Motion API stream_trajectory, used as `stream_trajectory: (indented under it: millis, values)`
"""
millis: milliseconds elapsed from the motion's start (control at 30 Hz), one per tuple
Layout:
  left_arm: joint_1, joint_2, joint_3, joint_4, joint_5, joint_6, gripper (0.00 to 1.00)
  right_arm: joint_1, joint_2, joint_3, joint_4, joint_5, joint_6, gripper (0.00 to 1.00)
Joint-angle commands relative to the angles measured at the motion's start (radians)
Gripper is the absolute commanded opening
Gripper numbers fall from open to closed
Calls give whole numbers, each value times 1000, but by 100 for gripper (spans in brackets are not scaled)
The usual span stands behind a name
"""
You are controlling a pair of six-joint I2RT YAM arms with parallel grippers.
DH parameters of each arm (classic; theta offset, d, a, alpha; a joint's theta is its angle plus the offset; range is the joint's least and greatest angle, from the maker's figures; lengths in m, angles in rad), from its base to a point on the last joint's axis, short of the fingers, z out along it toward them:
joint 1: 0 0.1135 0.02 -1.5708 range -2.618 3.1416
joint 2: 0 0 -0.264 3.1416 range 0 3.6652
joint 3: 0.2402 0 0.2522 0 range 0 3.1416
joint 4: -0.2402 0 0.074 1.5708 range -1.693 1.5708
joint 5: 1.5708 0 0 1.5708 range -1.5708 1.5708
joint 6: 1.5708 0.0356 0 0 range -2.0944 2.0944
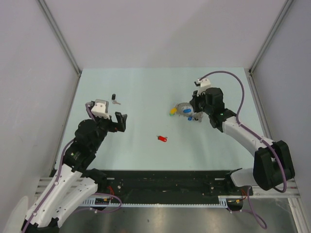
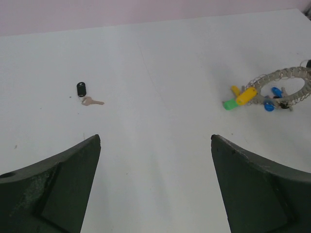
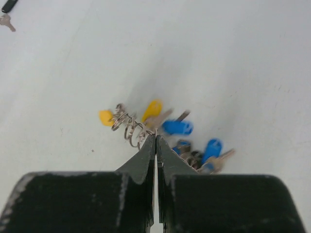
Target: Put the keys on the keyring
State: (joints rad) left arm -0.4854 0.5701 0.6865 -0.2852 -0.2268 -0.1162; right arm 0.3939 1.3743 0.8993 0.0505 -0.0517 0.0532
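Note:
The keyring (image 1: 183, 109) lies right of the table's middle, a silver wire ring (image 2: 270, 76) strung with yellow, blue and green keys (image 3: 177, 127). My right gripper (image 3: 155, 136) is shut, its tips pinching the ring's wire beside a row of small split rings (image 3: 128, 127). It sits over the ring's right side (image 1: 195, 114). The loose red-headed key (image 1: 162, 139) rests alone at mid-table, between the two arms. My left gripper (image 2: 155, 140) hangs open and holds nothing, left of the red key (image 1: 121, 121).
A black fob (image 2: 81, 89) with a plain metal key (image 2: 92, 102) lies at the far left (image 1: 114, 99), beyond the left gripper. Grey walls close the table at the back and both sides.

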Motion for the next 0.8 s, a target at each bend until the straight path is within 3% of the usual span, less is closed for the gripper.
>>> stream_trajectory:
  millis: [0,400,767]
  values:
    - [8,25,25,86,132,53,100,-4,-102,44,109,-66,-147,0]
    - [8,137,151,279,460,139,100,-26,-201,44,402,-515,-125,0]
    - [8,324,257,533,710,185,100,-52,-176,44,683,-810,59,0]
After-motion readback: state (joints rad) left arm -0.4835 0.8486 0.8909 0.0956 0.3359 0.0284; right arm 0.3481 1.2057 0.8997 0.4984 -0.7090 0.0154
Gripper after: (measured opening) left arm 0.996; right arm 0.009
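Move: I already hold the keyring by its rim in my right hand. My open left gripper waits some 35 cm to the left, 13 cm back and 9 cm above that hand. From my left hand, the ring's middle lies about 34 cm to the right, 12 cm ahead and 14 cm below. The red key on the table is about 15 cm left and 9 cm back of my right hand, 16 cm down. Keeping my pinch on the rim, I lift the keyring about 17 cm with my right hand while bringing it left and back, turning the fingers up and counter-clockwise towards my left gripper. My left hand stays wide open and swings right towards the ring, then also climbs about 11 cm, turning some 30 degrees clockwise and tipping its fingers up. ##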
